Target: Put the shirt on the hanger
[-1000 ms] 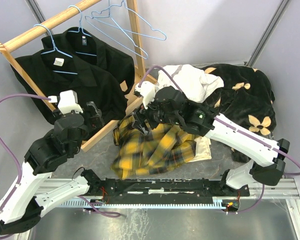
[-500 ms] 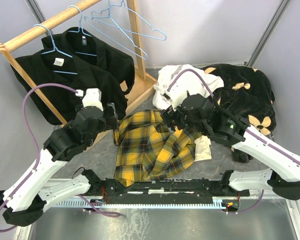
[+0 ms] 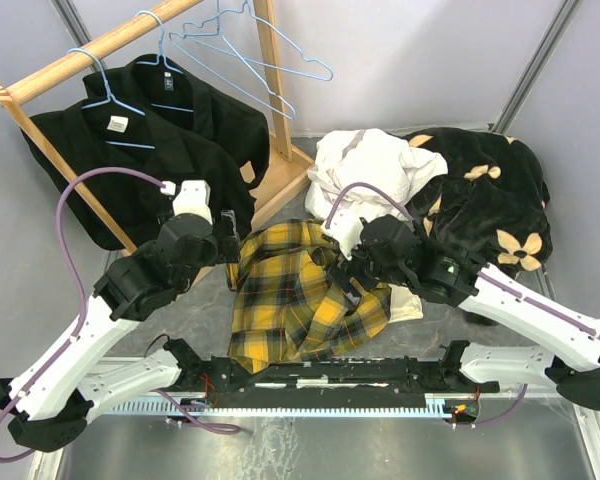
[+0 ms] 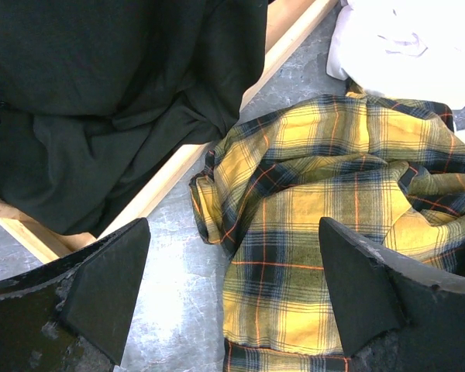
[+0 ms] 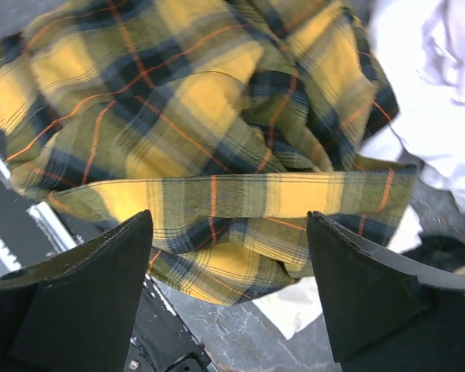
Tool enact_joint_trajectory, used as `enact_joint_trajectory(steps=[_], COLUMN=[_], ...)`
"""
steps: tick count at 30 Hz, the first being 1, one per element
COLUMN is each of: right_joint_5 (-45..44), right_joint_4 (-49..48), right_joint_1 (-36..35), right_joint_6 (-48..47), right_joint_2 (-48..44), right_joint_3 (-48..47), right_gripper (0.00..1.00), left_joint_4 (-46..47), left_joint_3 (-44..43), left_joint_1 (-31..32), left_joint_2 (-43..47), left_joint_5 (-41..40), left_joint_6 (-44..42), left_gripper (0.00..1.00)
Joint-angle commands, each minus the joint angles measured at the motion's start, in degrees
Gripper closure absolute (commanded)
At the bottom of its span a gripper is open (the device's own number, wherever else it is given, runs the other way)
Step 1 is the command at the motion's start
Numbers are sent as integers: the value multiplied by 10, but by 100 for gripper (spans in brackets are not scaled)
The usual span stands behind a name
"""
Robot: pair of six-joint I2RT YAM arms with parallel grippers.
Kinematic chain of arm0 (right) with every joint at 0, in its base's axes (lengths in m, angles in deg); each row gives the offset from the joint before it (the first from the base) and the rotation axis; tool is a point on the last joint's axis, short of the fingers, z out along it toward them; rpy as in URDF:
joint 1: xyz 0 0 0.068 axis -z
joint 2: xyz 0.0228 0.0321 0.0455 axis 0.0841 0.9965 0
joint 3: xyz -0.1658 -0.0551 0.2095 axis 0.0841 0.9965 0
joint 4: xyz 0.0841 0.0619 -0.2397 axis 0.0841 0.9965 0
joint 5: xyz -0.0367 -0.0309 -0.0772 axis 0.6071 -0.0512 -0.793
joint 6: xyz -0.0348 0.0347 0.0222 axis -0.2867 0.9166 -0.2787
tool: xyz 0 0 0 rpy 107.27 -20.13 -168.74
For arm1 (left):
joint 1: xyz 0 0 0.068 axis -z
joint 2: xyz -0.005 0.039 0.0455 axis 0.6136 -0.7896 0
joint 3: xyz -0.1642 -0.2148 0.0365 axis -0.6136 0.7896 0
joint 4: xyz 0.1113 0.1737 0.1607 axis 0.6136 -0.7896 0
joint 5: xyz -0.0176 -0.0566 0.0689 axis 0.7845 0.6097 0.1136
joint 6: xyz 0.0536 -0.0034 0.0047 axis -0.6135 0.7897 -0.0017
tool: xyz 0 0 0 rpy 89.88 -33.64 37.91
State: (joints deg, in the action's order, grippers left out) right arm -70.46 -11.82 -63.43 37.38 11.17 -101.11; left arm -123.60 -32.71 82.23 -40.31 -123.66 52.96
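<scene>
The shirt (image 3: 298, 298), yellow-and-black plaid, lies crumpled on the grey table between both arms. My left gripper (image 3: 226, 236) hovers open high above its left edge; in the left wrist view the shirt (image 4: 325, 194) fills the right half under the open left gripper (image 4: 234, 226). My right gripper (image 3: 346, 272) hangs open over the shirt's right side; the right wrist view shows a folded band of the shirt (image 5: 201, 132) below the open right gripper (image 5: 229, 217), nothing pinched. Light-blue wire hangers, two of them empty, hang on the rack at the back.
A wooden rack (image 3: 271, 95) stands back left with black shirts (image 3: 130, 150) on hangers, its base bar beside the plaid shirt. A cream-white shirt (image 3: 372, 165) and a black flowered blanket (image 3: 490, 190) lie back right. A black rail (image 3: 320, 375) runs along the front.
My right gripper has opened wider and drawn back to the right. The shirt has dropped flatter. My left arm has swung right, up to the shirt's left edge.
</scene>
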Motion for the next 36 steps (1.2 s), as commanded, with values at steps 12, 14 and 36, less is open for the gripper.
enact_joint_trajectory(steps=[12,14,36], right_joint_5=[119,130,39], right_joint_4=[-174,-149,-221], right_joint_1=[-17,-18,-16], right_joint_6=[-233,-249,-219], right_joint_2=[-36,-28,31], right_joint_3=[149,149,139], right_gripper=[23,23,100], left_joint_4=[19,19,22], left_joint_3=[-1,2,13], left_joint_1=[-1,-1,-1], left_joint_2=[8,9,10], left_joint_5=[21,22,21], left_joint_6=[-17,-17,-19], left_gripper=[5,5,5])
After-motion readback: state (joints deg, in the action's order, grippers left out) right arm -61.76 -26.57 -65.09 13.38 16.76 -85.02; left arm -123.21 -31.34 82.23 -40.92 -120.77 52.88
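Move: From the right hand, open, the raised fold of the plaid shirt lies roughly 11 cm below, about 2 cm back and 2 cm to the left. The cream cloth is some 10 cm to the right of that fold and 2 cm farther out; the white cloth pile is about 25 cm beyond the fold and 10 cm to its right. From the idle left hand the fold lies about 22 cm right, 6 cm back and 15 cm below. Lower the right gripper about 11 cm onto the shirt's raised fold, first drawing back some 3 cm and slightly left while turning the wrist about 30 degrees counter-clockwise. Keep the fingers wide until you are down at the cloth, then close them fully to pinch the fold, easing forward a couple of centimetres as they shut. ##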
